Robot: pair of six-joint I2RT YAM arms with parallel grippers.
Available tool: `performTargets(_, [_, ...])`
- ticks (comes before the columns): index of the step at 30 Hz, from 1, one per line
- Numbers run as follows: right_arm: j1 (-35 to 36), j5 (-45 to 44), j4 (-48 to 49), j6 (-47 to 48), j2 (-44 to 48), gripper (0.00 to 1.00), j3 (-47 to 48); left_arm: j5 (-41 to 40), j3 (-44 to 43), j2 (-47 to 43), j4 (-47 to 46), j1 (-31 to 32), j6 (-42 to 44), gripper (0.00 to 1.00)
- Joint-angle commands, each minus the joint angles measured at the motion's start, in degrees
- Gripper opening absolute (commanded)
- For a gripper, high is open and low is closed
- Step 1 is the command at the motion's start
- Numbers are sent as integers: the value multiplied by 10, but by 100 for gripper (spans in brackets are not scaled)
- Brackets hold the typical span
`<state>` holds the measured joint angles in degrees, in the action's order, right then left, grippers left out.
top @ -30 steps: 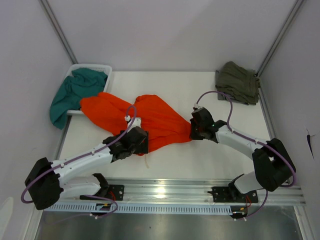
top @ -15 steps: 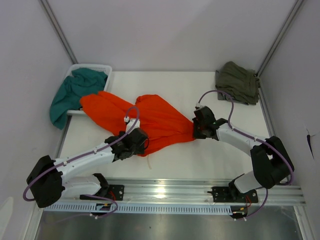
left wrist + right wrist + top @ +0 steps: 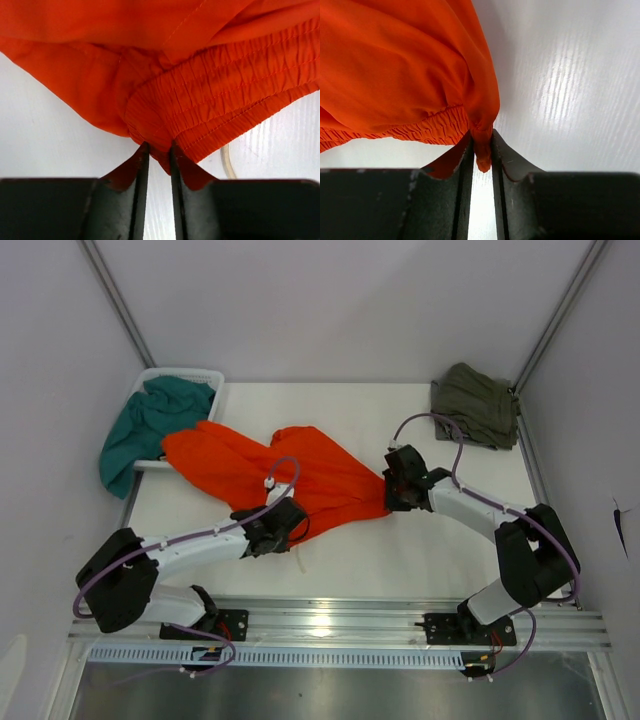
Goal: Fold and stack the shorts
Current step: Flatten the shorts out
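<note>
The orange shorts point(image 3: 270, 470) lie crumpled across the middle of the table, running from the basket toward the right arm. My left gripper point(image 3: 287, 521) sits at their near edge. In the left wrist view it point(image 3: 159, 148) is shut on a fold of the gathered waistband point(image 3: 235, 95). My right gripper point(image 3: 391, 490) is at the shorts' right end. In the right wrist view it point(image 3: 482, 145) is shut on a pinch of orange fabric point(image 3: 395, 65) beside the elastic. A white drawstring point(image 3: 226, 161) trails on the table.
A teal garment point(image 3: 148, 425) hangs out of a white basket point(image 3: 212, 376) at the back left. An olive-green garment point(image 3: 476, 404) lies folded at the back right corner. Walls enclose the table on three sides.
The left gripper has closed onto the waistband and its arm has reached a little lower. The right gripper has shifted slightly away from its base, still holding the fabric.
</note>
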<state>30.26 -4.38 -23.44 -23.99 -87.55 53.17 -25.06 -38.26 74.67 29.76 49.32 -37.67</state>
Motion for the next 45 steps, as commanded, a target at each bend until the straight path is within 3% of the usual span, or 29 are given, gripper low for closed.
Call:
performTargets(1, [3,-49,-41,19,-9,22,39,-4,0,21,-17,4,4,22])
performTargets(2, [3,-55,-49,21,-9,25,46,-18,0,24,-10,4,-2,9])
performTargets(3, [3,-63,-54,22,-10,27,49,-27,-1,23,-6,5,-6,1])
performTargets(9, [1,-91,-78,32,-31,37,83,-131,-25,-30,70,5,-57,0])
performTargets(13, [-6,-84,-78,34,-45,54,97,-184,-42,-104,115,5,-94,0])
performTargets(15, [-6,-54,-72,34,-44,62,96,-200,-42,-156,113,5,-98,0])
performTargets(21, [-6,109,15,25,12,72,25,-213,-55,-241,80,4,-65,0])
performTargets(24, [-26,236,96,15,39,79,-15,-229,-111,-233,101,4,-59,0])
performTargets(29, [-24,305,160,-16,44,79,-53,-228,-151,-207,100,4,-37,0])
performTargets(36, [22,246,138,-15,130,79,-71,-229,-175,-188,89,4,-26,0])
performTargets(40, [113,121,115,29,191,77,-80,-227,-192,-178,87,4,-16,0])
performTargets(45, [177,12,125,76,218,76,-109,-229,-231,-159,88,4,0,0])
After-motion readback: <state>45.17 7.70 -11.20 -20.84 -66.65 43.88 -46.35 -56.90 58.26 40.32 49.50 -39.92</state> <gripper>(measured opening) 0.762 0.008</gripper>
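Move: Right at the left hand's fingertips, scarcely 1 cm below, is the gathered waistband; the drawstring lies about 3 cm to the right and 2 cm nearer, the far leg end some 24 cm ahead and level sideways, and the other leg end about 23 cm ahead and 22 cm left. The right hand already has the shorts' right end between its fingers; the olive stack stands about 25 cm beyond and 19 cm to its right. Closing fully on the waistband, the left hand pinches it, then hoists it some 19 cm, easing about 5 cm forward and tipping its fingers up roughly 30 degrees. The right hand shifts a couple of centimetres forward and right as it opens and releases the shorts' right end, then swings back and left about 10 cm each way while rising, rolling its left side up and turning counter-clockwise, fingers left wide. ##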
